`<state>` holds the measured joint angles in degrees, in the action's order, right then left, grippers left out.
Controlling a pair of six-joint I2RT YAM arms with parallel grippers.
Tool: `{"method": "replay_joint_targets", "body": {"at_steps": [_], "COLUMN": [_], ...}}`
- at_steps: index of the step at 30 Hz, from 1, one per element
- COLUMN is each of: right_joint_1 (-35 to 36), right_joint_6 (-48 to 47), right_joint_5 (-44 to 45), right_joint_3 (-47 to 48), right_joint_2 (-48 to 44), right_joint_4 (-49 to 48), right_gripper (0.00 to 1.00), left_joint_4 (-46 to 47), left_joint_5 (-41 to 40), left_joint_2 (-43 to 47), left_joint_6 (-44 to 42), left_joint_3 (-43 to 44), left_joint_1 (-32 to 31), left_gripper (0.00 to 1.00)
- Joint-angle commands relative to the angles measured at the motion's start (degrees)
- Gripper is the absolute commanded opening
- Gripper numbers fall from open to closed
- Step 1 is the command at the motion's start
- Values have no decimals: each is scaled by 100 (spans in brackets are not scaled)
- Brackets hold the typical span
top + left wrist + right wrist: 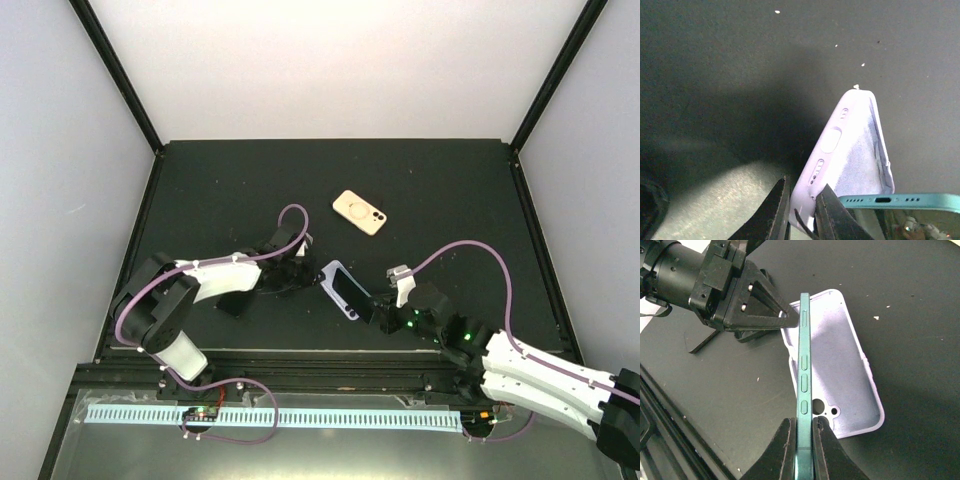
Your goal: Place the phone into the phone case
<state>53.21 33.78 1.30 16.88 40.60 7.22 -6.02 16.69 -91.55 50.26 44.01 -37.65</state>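
The lavender phone case (pixel 845 365) lies open side up on the black table, also seen in the top view (pixel 340 287). My left gripper (pixel 802 200) is shut on the case's side wall near one corner (pixel 855 145). My right gripper (pixel 802 427) is shut on the teal phone (pixel 804 370) and holds it on edge, along the case's left wall, over the camera-hole end. The phone's port end shows in the left wrist view (pixel 900 201) at the case's near end. In the top view the two grippers, left (pixel 308 262) and right (pixel 375 305), face each other across the case.
A beige phone-shaped item with a ring and camera cutout (pixel 358 212) lies on the table behind the case. The black table (pixel 450 200) is bounded by a black frame and white walls. A purple cable (pixel 290 215) loops over the left wrist.
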Motion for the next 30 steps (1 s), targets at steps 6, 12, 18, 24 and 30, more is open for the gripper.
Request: {"method": "replay_joint_targets", "body": {"at_steps": [6, 12, 18, 24, 30], "right_joint_1": [-79, -301, -558, -884, -951], "right_joint_6": [-72, -168, -154, -91, -65], "right_joint_5": [349, -61, -310, -878, -1149], "right_joint_3": [-138, -142, -250, -414, -535], "right_joint_2": [676, 1133, 1200, 1553, 2035], "right_joint_4": [-1623, -2115, -2583, -3213, -3739], "right_gripper": [1, 1, 1, 1, 1], "left_joint_4": [-266, -322, -222, 151, 592], "left_joint_5": [120, 70, 67, 232, 419], "left_joint_2": [27, 246, 251, 138, 92], "left_joint_6": [-753, -692, -688, -581, -500], "left_joint_3": [42, -2, -94, -332, -548], "left_joint_1": [245, 328, 338, 338, 330], "left_gripper": [25, 39, 39, 37, 35]}}
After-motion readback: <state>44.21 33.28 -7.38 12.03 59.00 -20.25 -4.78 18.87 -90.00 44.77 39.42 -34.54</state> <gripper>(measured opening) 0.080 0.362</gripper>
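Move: The left fingers already pinch the purple case by its far-left corner; its middle lies about 7 cm to their right, 3 cm back and 2 cm below. A black case lies some 8 cm left of that hand, level with it. From the right hand, which holds the phone on edge, the purple case's middle is about 8 cm left, 5 cm ahead and 7 cm below; the cream phone is roughly 24 cm ahead and 4 cm left. Bring the right gripper about 4 cm forward and a little left and down over the purple case, keeping the phone pinched, with a slight roll that lifts the hand's left side. Meanwhile open the left gripper partway to let go of the case corner, easing it some 2 cm right and ending slightly lower, fingers open about the corner. ##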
